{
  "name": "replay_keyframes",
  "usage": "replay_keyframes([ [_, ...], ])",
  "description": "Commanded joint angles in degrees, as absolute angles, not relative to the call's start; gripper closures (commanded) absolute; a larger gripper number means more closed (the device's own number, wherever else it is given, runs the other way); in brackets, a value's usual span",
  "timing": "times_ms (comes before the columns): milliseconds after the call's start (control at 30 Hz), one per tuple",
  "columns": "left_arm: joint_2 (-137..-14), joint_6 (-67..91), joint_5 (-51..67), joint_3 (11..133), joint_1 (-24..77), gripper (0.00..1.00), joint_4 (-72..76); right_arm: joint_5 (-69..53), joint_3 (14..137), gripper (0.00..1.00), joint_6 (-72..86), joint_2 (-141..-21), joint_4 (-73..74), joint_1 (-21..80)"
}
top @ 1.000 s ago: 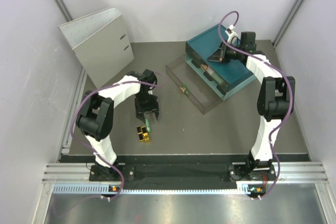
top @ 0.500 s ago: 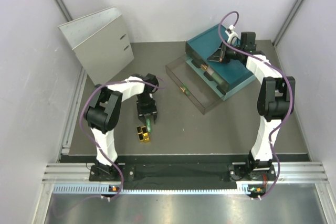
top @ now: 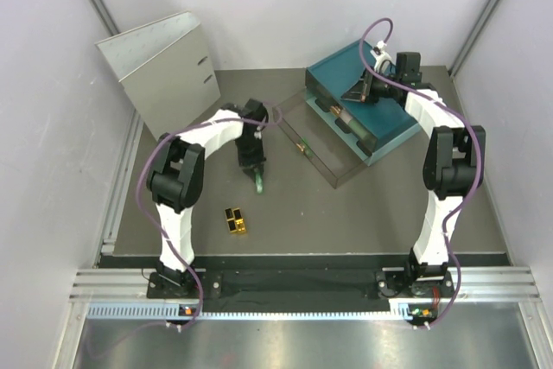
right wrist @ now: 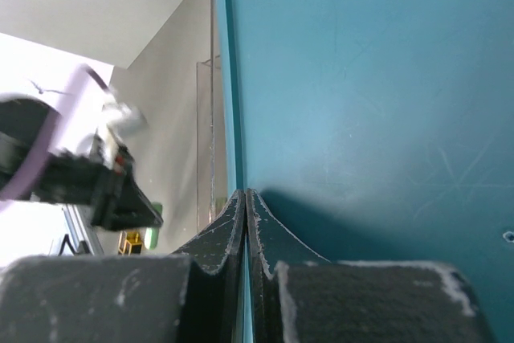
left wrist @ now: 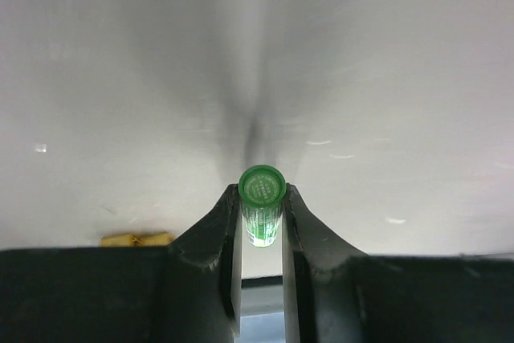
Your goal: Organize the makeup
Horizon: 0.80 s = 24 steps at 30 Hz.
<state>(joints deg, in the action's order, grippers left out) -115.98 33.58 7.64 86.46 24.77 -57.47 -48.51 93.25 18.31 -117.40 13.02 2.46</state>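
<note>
My left gripper [top: 258,177] is shut on a green tube [left wrist: 262,200], which it holds end-on above the grey table, cap toward the camera. A gold-and-black block [top: 234,220] lies on the table nearer the arm bases, and shows as a gold sliver [left wrist: 136,239] in the left wrist view. A small tube [top: 302,146] lies in the clear plastic drawer [top: 333,168], with more makeup [top: 342,118] at its far end. My right gripper [right wrist: 245,195] is shut and empty, resting on top of the teal drawer box [right wrist: 361,78].
A grey ring binder [top: 164,75] stands at the back left. The teal drawer box [top: 393,131] sits at the back right, with the clear drawer pulled out toward the middle. White walls close in three sides.
My left gripper has shut on the green tube that lay beside the gold-and-black block and carried it toward the back right. The right arm has not moved.
</note>
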Motion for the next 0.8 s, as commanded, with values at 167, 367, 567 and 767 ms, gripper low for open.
replay_keyframes([
  [167,-116.28,35.4,22.04,109.24,24.43,1.0,-47.84,-31.99,88.86,1.0,12.48,-126.83,28.04,1.67],
  [367,-119.52,46.73,26.62,112.31,24.35,1.0,-31.65,-32.08,88.77,1.0,12.48,-126.74,28.04,1.58],
  [567,-128.49,48.17,30.76,120.84,25.22,0.65,-31.29,-32.08,88.59,1.0,12.39,-126.74,28.04,1.67],
  [767,-131.92,47.81,30.32,121.2,25.31,0.57,-30.67,-32.17,88.42,1.0,12.39,-126.56,27.95,1.49],
])
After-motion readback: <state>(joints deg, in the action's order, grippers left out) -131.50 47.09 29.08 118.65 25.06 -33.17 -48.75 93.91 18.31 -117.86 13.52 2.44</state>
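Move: The green tube is already pinched in the left hand, pointing down a few centimetres above the table. The open clear drawer it is going to has its middle about 13 cm ahead and 16 cm to the right, some 2 cm lower. A green-and-gold tube already in the drawer lies about 8 cm ahead and 11 cm right, and the teal cabinet's middle is roughly 18 cm ahead, 26 cm right and 4 cm up. From the right hand, the drawer is about 8 cm back, 8 cm left and 14 cm down. Carrying the green tube, the left hand swings quickly forward and right, some 17 cm out and 15 cm across, from the open table to above the clear drawer, rising about 15 cm on the way while the wrist tilts roughly 45 degrees so the fingers end up aimed down, to the right and a little forward. Once over the drawer it slows and dips about 4 cm, and its fingers part to let go of the tube on the cabinet side of the green-and-gold one. ##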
